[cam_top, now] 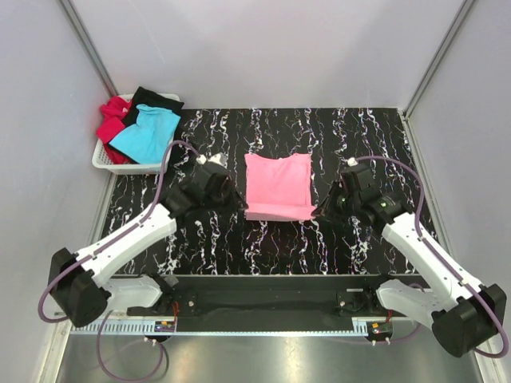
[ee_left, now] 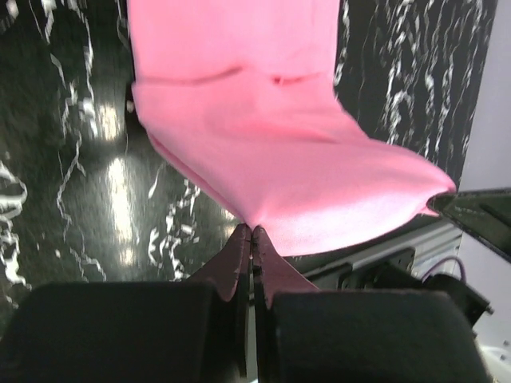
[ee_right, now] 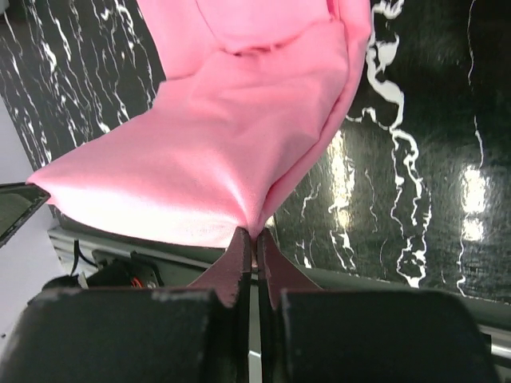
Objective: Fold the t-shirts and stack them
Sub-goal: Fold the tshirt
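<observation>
The pink t-shirt [cam_top: 278,185] lies in the middle of the black marbled table, its near edge lifted off the surface. My left gripper [cam_top: 242,206] is shut on the near left corner of that pink t-shirt [ee_left: 263,144], pinching the cloth at the fingertips [ee_left: 254,233]. On the other side my right gripper [cam_top: 318,209] is shut on the near right corner of the pink t-shirt [ee_right: 231,136], cloth bunched between the fingertips [ee_right: 255,237]. The turquoise t-shirt [cam_top: 146,133], the red t-shirt [cam_top: 112,120] and the black t-shirt [cam_top: 156,100] are piled in the basket.
A white plastic basket [cam_top: 120,165] stands at the table's far left corner. Grey walls close off the left, back and right. A metal rail with the arm bases [cam_top: 255,302] runs along the near edge.
</observation>
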`<control>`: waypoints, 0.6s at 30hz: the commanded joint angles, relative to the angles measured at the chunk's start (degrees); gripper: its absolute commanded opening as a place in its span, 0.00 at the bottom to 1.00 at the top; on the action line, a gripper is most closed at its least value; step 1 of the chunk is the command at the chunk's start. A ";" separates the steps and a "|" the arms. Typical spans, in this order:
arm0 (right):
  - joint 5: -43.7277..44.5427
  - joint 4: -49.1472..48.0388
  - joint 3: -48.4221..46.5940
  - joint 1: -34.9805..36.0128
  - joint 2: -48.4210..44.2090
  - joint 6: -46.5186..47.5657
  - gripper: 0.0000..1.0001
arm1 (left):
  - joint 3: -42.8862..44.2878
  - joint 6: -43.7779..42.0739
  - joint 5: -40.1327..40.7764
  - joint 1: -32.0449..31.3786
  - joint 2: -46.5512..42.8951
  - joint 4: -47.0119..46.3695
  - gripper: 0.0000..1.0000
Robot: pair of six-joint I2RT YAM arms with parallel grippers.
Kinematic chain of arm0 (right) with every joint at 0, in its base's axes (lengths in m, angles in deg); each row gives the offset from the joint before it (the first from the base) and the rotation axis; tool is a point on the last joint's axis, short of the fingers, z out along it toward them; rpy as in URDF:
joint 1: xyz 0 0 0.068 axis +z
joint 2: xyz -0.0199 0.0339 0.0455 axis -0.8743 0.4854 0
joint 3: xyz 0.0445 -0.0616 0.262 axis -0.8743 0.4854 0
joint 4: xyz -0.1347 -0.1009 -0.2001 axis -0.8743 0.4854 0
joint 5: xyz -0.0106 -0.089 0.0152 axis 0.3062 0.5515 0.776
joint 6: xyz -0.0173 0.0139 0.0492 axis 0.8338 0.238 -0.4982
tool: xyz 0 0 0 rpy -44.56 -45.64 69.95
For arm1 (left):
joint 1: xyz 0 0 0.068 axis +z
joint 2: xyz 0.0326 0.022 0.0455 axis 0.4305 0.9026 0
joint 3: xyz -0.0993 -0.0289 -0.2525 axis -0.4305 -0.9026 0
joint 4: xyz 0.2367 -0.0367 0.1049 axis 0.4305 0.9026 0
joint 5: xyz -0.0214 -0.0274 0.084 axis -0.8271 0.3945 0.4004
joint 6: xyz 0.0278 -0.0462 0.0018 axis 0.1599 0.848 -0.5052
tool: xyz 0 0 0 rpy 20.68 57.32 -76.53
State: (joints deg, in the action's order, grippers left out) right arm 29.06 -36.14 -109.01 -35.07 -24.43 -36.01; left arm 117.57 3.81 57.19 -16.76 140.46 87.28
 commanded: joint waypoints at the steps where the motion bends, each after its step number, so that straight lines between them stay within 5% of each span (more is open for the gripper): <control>1: 5.87 -1.17 -4.40 0.30 2.18 0.89 0.00 | 4.21 -3.22 -1.86 2.53 3.10 -1.09 0.00; 18: 11.15 -8.02 -14.43 -2.24 15.63 5.29 0.00 | 10.98 -5.77 -8.20 10.18 12.78 -6.81 0.00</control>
State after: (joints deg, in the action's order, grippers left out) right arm 37.65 -40.79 -120.24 -35.99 -10.28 -32.78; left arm 124.87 0.32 50.69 -7.84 152.57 82.99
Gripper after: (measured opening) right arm 0.022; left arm 0.012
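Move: My two shut grippers hold the corners of the pink t-shirt's near hem, some 16 cm above the table. From my left hand the middle of the shirt's far edge lies about 17 cm ahead and 9 cm to the right; from my right hand, 18 cm ahead and 10 cm left. The lying cloth's middle is 8 cm ahead of my left hand and 9 cm right. The clothes basket is roughly 24 cm ahead and 31 cm left of that hand. Keeping both corners pinched, I carry the raised hem forward over the lying part of the shirt, towards its far edge, about 7 cm with both hands side by side. I stay nearly level: my left hand dips a couple of centimetres and comes most of the way back up, while my right wrist tilts slightly, under 10 degrees. ##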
